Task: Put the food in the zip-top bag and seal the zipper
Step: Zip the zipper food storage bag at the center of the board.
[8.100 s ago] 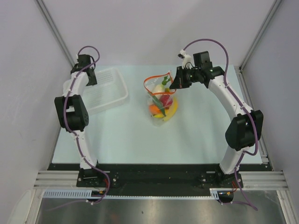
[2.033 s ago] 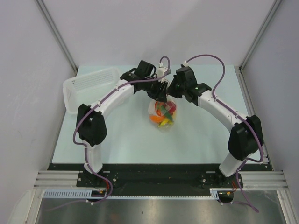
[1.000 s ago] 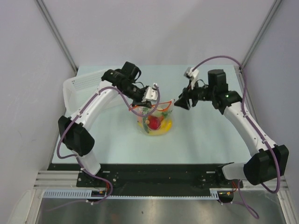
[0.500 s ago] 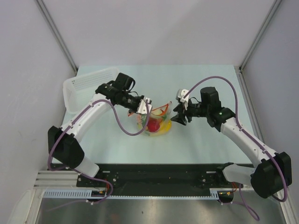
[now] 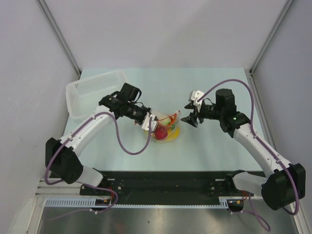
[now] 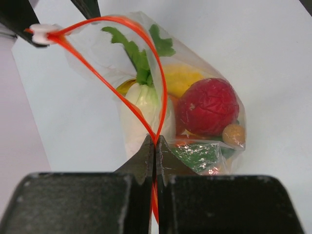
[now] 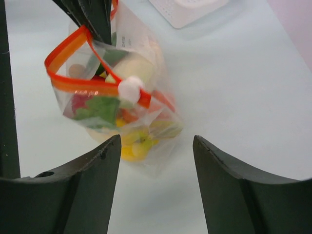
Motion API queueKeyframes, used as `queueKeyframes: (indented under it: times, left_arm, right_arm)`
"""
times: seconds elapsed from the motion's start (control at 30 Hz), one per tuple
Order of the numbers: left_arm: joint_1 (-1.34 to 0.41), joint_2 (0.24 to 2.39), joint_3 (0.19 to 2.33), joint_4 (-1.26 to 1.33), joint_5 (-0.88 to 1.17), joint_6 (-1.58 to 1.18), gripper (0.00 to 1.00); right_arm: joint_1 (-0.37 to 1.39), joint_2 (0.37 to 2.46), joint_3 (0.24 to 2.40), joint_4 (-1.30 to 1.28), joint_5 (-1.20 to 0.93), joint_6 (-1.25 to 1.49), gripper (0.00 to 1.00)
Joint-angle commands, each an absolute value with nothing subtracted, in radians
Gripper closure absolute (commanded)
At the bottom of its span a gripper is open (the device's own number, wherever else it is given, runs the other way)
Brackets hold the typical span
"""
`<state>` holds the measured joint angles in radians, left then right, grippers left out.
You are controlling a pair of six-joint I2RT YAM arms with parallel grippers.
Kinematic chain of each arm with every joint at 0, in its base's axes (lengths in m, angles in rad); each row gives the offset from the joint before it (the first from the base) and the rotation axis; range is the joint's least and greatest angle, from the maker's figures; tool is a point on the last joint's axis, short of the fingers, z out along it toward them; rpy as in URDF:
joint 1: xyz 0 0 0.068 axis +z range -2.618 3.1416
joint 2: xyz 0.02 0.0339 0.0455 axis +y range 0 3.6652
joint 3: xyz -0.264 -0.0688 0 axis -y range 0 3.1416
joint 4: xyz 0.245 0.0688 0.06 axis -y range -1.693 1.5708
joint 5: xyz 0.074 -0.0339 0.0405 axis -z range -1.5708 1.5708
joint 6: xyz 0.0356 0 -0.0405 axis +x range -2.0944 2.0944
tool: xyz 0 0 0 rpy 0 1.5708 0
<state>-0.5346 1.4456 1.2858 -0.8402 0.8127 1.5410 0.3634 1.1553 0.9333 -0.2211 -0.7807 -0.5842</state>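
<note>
The clear zip-top bag [image 5: 165, 129] stands on the table with its mouth open. It holds the food: a white radish [image 6: 144, 100], a red fruit [image 6: 207, 105], a yellow banana [image 6: 183, 80] and a green pepper [image 6: 202, 156]. My left gripper [image 5: 147, 120] is shut on one end of the red-orange zipper [image 6: 158, 97] and shows shut in its own view [image 6: 155, 144]. A white slider [image 7: 130, 89] sits at the zipper's other end. My right gripper [image 5: 186, 118] is open just beyond that end, holding nothing [image 7: 156, 141].
The white ribbed tray [image 5: 95, 92] sits at the back left and shows at the top of the right wrist view [image 7: 187, 7]. The left gripper's black fingers [image 7: 95, 17] stand behind the bag in that view.
The right gripper has drawn back a little to the right of the bag's end and is open. The left gripper has shifted slightly with the zipper end. The bag stays between them.
</note>
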Motion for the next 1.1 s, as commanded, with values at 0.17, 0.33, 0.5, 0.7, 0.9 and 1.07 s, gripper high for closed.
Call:
queueKeyframes:
  times: [0.17,0.33,0.5,0.7,0.9,1.07]
  left_arm:
    - [-0.551,1.419,1.299,-0.802,0.842,1.618,1.0]
    - [-0.551,1.428,1.308,-0.796,0.845,1.594,1.0]
    - [-0.549,1.434,1.305,-0.756,0.839,1.543,1.0]
    - [-0.542,1.421,1.281,-0.623,0.816,1.361,0.81]
    - [-0.502,1.413,1.396,-0.546,0.836,0.975,0.38]
    - [-0.502,1.378,1.463,-0.505,0.862,0.774,0.24]
  right_arm:
    - [0.428,1.15,0.936,-0.106,-0.819,-0.569,0.37]
    - [0.431,1.155,0.936,-0.113,-0.83,-0.58,0.62]
    - [0.459,1.144,0.937,-0.176,-0.83,-0.623,0.93]
    - [0.463,1.121,0.937,-0.19,-0.815,-0.623,1.0]
    - [0.463,1.094,0.937,-0.189,-0.782,-0.614,1.0]
    - [0.459,1.078,0.937,-0.172,-0.727,-0.574,1.0]
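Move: For the open right hand, the bag's white slider lies about 4 cm to the left, 2 cm back and 1 cm higher. From the same hand, the pinched rim is some 16 cm left and 3 cm back, and the banana in the bag roughly 8 cm left, 7 cm back and 12 cm below. The left hand already has that pinched rim between its shut fingers, with the slider around 12 cm to its right, 4 cm ahead and 3 cm above. The right fingers close from wide open and pinch the orange zip end right beside the slider, after easing about 3 cm left and 2 cm back towards it, then keep hold with a slight lift. Only once they are shut does the left hand let go of the pinched rim, opening wide as it goes up some 7 cm and forward about 4 cm, swinging roughly 20 degrees, mostly counter-clockwise. ##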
